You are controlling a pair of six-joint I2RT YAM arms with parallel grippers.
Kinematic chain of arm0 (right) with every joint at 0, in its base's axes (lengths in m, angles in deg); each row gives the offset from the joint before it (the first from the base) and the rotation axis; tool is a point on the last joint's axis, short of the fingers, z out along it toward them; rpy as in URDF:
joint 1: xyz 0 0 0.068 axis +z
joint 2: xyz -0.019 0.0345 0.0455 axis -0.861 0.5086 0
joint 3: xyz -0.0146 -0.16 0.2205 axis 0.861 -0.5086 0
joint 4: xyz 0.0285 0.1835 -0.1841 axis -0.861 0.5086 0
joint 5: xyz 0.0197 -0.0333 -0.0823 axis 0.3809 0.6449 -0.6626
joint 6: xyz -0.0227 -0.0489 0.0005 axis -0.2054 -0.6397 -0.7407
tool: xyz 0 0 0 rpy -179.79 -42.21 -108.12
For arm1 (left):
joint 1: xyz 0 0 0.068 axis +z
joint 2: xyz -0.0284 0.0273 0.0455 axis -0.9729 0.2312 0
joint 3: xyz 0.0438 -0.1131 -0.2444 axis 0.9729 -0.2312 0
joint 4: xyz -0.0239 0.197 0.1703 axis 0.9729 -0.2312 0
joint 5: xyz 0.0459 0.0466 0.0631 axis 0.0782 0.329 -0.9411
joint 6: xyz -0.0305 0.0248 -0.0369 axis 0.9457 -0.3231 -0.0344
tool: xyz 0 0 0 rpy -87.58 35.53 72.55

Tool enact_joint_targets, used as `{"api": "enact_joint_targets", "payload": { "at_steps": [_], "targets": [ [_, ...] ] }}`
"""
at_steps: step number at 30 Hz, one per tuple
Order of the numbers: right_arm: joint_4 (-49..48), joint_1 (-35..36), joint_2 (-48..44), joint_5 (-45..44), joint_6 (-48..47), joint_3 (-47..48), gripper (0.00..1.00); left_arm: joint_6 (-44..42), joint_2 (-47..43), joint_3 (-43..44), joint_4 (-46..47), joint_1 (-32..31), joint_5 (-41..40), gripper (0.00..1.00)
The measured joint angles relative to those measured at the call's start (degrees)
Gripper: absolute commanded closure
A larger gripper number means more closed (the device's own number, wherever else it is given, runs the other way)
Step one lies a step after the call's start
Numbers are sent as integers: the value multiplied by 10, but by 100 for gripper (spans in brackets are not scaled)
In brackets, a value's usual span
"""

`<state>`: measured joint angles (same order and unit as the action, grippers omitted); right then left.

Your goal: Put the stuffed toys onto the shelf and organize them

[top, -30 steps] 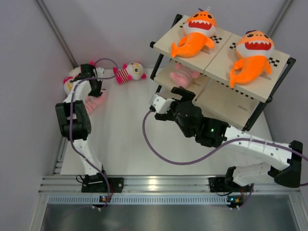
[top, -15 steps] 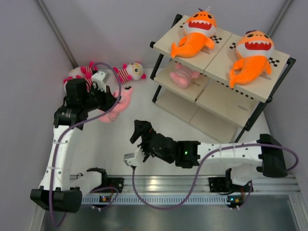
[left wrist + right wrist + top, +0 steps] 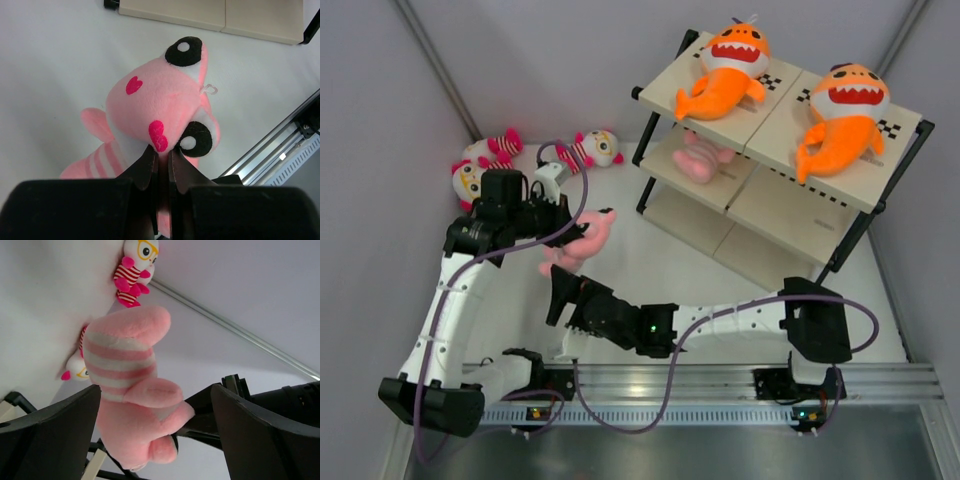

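A pale pink doll (image 3: 583, 240) hangs off the floor left of centre, pinched at the head by my left gripper (image 3: 561, 227), which is shut on it. In the left wrist view the gripper (image 3: 161, 153) nips the plush at the doll's face (image 3: 160, 95). My right gripper (image 3: 561, 291) stands open just in front of the doll; in its own view the doll's striped body (image 3: 127, 390) shows between the wide fingers (image 3: 50, 432), untouched. Two orange sharks (image 3: 722, 72) (image 3: 840, 118) lie on the top of the shelf (image 3: 790, 195), and another pink doll (image 3: 700, 156) lies on the middle tier.
Two striped dolls (image 3: 483, 163) (image 3: 590, 150) lie on the floor by the far left wall, also visible in the right wrist view (image 3: 134, 262). The shelf's bottom board (image 3: 210, 12) is beyond the held doll. The metal base rail (image 3: 650, 382) runs along the near edge.
My left arm lifted the pink doll from the far left and carried it toward the middle. My right arm pulled back from the shelf and swung left, open, in under the doll.
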<state>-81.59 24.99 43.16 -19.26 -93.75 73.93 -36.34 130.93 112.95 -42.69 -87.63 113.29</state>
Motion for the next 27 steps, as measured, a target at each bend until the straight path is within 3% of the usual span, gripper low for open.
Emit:
{"api": "enact_joint_targets", "payload": {
  "at_steps": [13,17,22,23,27],
  "targets": [
    [18,-16,91,5,-33,101,11,-1,0,3,0,-2,-7,100],
    [31,-29,108,0,-19,116,52,-1,0,3,1,-2,-15,100],
    [59,-36,114,-21,10,120,84,-6,0,13,2,-2,-18,100],
    [66,-36,114,-24,19,123,100,-7,0,15,2,-2,-19,100],
    [88,-35,110,-28,76,134,100,-13,0,18,2,-2,-20,100]
  ]
}}
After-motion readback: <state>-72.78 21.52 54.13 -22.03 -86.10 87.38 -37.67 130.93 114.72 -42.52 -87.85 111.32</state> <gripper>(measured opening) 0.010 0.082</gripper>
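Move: Just ahead of the open right fingers hangs the pink toy: its middle is about 7 cm forward, 1 cm left and 3 cm lower. A striped doll on the table lies some 43 cm ahead, 4 cm left and 16 cm below that hand; the other pink toy, on the middle shelf, is roughly 27 cm ahead, 25 cm right and 2 cm above it. The left hand pinches the hanging toy by its face, its middle about 2 cm back, 2 cm left and 3 cm down. Reaching in for a handover, the right hand first slides about 4 cm left, then pushes forward some 3 cm while sinking and easing slightly right. Its wide-open fingers close fully on the pink toy's striped body, the wrist turning roughly 10 degrees clockwise. The left hand keeps its pinch on the face, almost still, rising just 1 cm. ##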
